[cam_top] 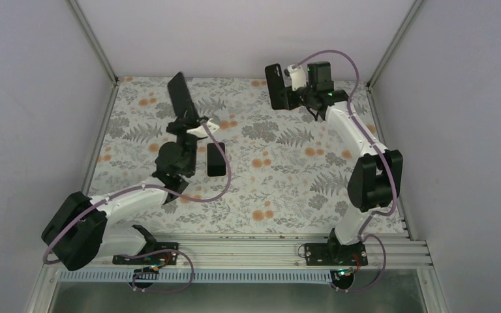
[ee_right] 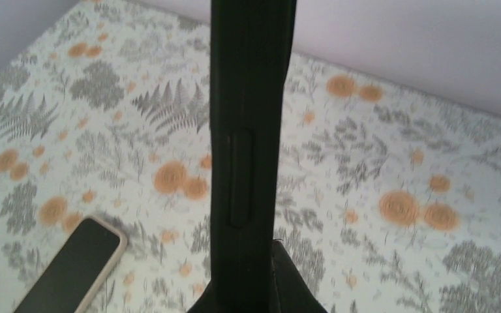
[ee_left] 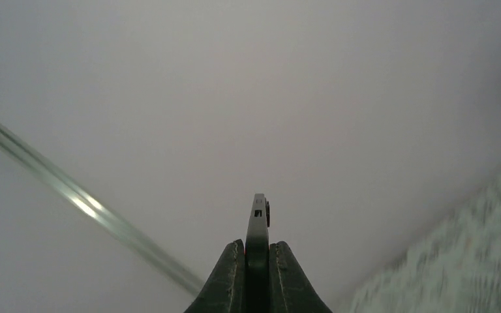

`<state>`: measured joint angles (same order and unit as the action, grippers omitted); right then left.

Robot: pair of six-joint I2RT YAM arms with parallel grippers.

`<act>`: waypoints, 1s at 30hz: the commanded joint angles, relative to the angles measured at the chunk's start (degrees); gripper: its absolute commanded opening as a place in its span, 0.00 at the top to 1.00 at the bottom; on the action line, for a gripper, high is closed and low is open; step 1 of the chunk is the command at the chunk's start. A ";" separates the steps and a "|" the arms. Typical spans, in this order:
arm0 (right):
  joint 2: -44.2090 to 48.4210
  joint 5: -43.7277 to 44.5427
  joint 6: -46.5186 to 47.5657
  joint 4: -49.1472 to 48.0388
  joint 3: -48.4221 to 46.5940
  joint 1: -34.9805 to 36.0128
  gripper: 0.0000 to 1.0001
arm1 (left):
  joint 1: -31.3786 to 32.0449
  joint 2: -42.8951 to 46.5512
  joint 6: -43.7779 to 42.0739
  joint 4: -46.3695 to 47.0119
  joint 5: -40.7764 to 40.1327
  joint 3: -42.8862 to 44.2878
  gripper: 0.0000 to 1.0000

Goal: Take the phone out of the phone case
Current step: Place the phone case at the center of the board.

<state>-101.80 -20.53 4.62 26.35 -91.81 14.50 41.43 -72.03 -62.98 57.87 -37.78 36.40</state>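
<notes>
My left gripper (cam_top: 189, 121) is raised over the left middle of the table. It is shut on a thin black phone (cam_top: 181, 94) that stands up and tilts away. The left wrist view shows the phone (ee_left: 258, 225) edge-on between the fingertips (ee_left: 233, 255), with a small bump near its top. My right gripper (cam_top: 292, 91) is at the back of the table, shut on a thicker black phone case (cam_top: 275, 86) held off the table. In the right wrist view the case (ee_right: 251, 130) stands edge-on with a long side-button ridge. The two items are well apart.
A second phone with a dark screen and beige rim (cam_top: 216, 158) lies flat on the floral cloth (cam_top: 287, 169) between the arms, also in the right wrist view (ee_right: 72, 267). Grey walls and metal posts (cam_top: 91, 39) enclose the table.
</notes>
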 commanded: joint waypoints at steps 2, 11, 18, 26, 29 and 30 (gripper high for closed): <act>4.58 -5.89 6.12 7.06 6.02 -2.85 0.97 | -8.20 4.90 -3.71 2.11 -0.49 -11.00 0.98; -1.11 -9.30 17.65 19.85 13.37 -11.72 0.97 | -21.26 9.38 -4.08 -7.44 9.86 -26.18 0.98; -9.63 -9.31 21.19 24.58 13.34 -14.05 0.97 | -22.64 -2.88 -6.61 1.69 11.25 -32.18 0.98; -10.50 8.86 18.84 25.01 12.25 -14.90 0.49 | -20.09 -2.74 -4.01 -7.20 14.40 -34.88 0.73; -6.16 21.23 17.86 23.48 11.64 -14.41 0.11 | -19.72 8.91 5.07 -34.84 24.66 -27.28 0.36; -4.67 23.89 18.22 23.52 11.14 -14.03 0.02 | -19.80 12.35 7.76 -43.12 29.37 -24.17 0.25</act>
<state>-112.75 -13.28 23.16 50.92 -79.42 -0.01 21.37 -70.98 -66.43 43.99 -22.74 2.61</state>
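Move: The left hand holds the phone and heads for bare board about 17 cm to its left, 3 cm back and 33 cm below. The right holds the phone case, its spot about 12 cm back, 8 cm right and 24 cm below. A second phone lies on the board about 3 cm back and 12 cm right of the left hand, and 17 cm back and 31 cm left of the right hand. Left lowers the phone about 29 cm and leftward; right the case about 22 cm, rightward and back; both open. ##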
